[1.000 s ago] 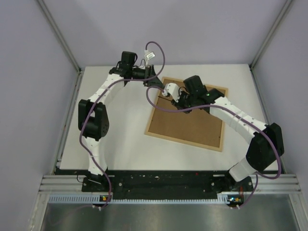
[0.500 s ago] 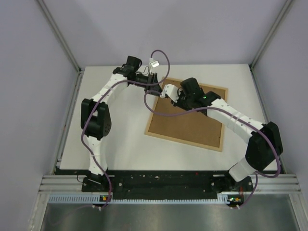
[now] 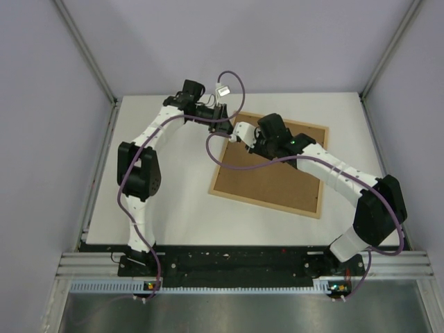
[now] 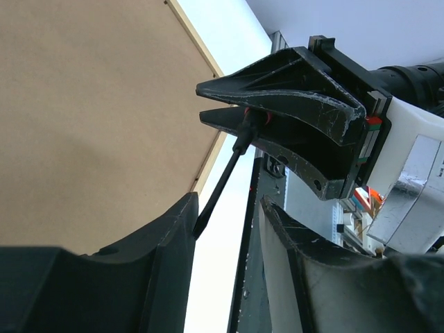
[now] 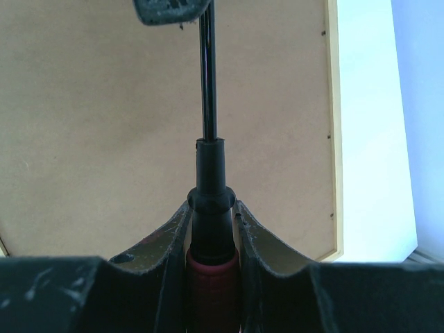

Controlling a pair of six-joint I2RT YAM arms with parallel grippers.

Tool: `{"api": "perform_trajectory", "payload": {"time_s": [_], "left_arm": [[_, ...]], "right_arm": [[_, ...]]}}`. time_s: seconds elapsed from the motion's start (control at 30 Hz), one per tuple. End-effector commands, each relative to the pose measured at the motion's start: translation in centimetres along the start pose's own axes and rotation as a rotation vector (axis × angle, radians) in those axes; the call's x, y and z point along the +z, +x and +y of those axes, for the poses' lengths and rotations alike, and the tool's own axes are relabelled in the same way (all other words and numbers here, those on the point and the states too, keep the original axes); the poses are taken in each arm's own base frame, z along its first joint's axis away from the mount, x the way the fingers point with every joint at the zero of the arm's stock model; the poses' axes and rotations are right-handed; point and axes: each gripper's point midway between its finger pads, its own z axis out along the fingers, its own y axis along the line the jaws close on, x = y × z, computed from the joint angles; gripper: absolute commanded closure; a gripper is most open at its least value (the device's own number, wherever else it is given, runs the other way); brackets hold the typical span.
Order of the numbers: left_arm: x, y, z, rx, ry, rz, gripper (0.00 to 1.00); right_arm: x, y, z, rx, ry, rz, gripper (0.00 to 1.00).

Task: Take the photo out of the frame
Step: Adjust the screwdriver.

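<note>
The frame [image 3: 267,203] lies face down on the white table, its plain brown backing board [image 3: 270,177] facing up. The photo is hidden beneath that board. My right gripper [image 3: 243,139] hovers over the frame's far left corner, shut on a screwdriver [image 5: 210,180] with a red handle and a black shaft. The shaft [image 4: 222,184] points toward my left gripper [image 3: 223,114], which stands open just beyond that corner. In the left wrist view the screwdriver tip sits beside the left gripper's [image 4: 229,208] left finger [image 4: 182,222], between the jaws.
The pale wooden rim [image 5: 331,125] borders the backing board, with bare white table beyond it. Purple cables [image 3: 236,87] loop above both wrists. Grey walls enclose the table on three sides, and a black rail [image 3: 236,260] runs along the near edge.
My right gripper has turned slightly with the screwdriver, staying over the frame's far left corner. My left gripper has shifted slightly down and toward me.
</note>
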Motion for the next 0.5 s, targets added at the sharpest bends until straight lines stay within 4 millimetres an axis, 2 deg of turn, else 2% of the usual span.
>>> {"api": "perform_trajectory", "payload": {"time_s": [0.0,0.13,0.2,0.33,0.4,0.47], "left_arm": [[0.17,-0.91,-1.28,0.051,0.047,-0.008,0.55],[0.31,-1.0,-1.39,0.047,0.054,-0.007,0.61],[0.32,-1.12,-1.51,0.046,0.06,-0.008,0.66],[0.41,-1.39,-1.49,0.04,0.073,-0.01,0.84],[0.46,-1.55,-1.55,0.029,0.081,-0.011,1.0],[0.48,-1.66,-1.58,0.027,0.085,-0.013,1.0]], "right_arm": [[0.09,-1.33,-0.65,-0.009,0.039,-0.041,1.0],[0.15,-1.46,-0.29,-0.009,0.025,-0.052,1.0],[0.11,-1.51,-0.23,-0.009,0.021,-0.054,1.0],[0.03,-1.74,-0.2,-0.006,0.017,-0.064,1.0],[0.0,-1.92,-0.13,-0.004,0.01,-0.071,1.0],[-0.09,-2.0,0.04,-0.002,0.001,-0.076,1.0]]}}
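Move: The screwdriver, still held by its handle end in the right fingers, has its thin shaft rising leftward between the open left fingers; the shaft's middle is about 3 cm right, 1 cm back and 2 cm below the left hand. From the right hand, that same shaft middle is some 3 cm left, 1 cm ahead and 2 cm up. Under both lies the picture frame, its middle roughly 3 cm back, 5 cm right and 16 cm below the right hand. Closing steadily and then faster, the left fingers go from about half open to nearly shut and pinch the screwdriver shaft near its tip. The left hand otherwise stays in place until the very end, when it rises just under 1 cm and tilts some 5 degrees. The right hand holds still and keeps its grip on the handle. ##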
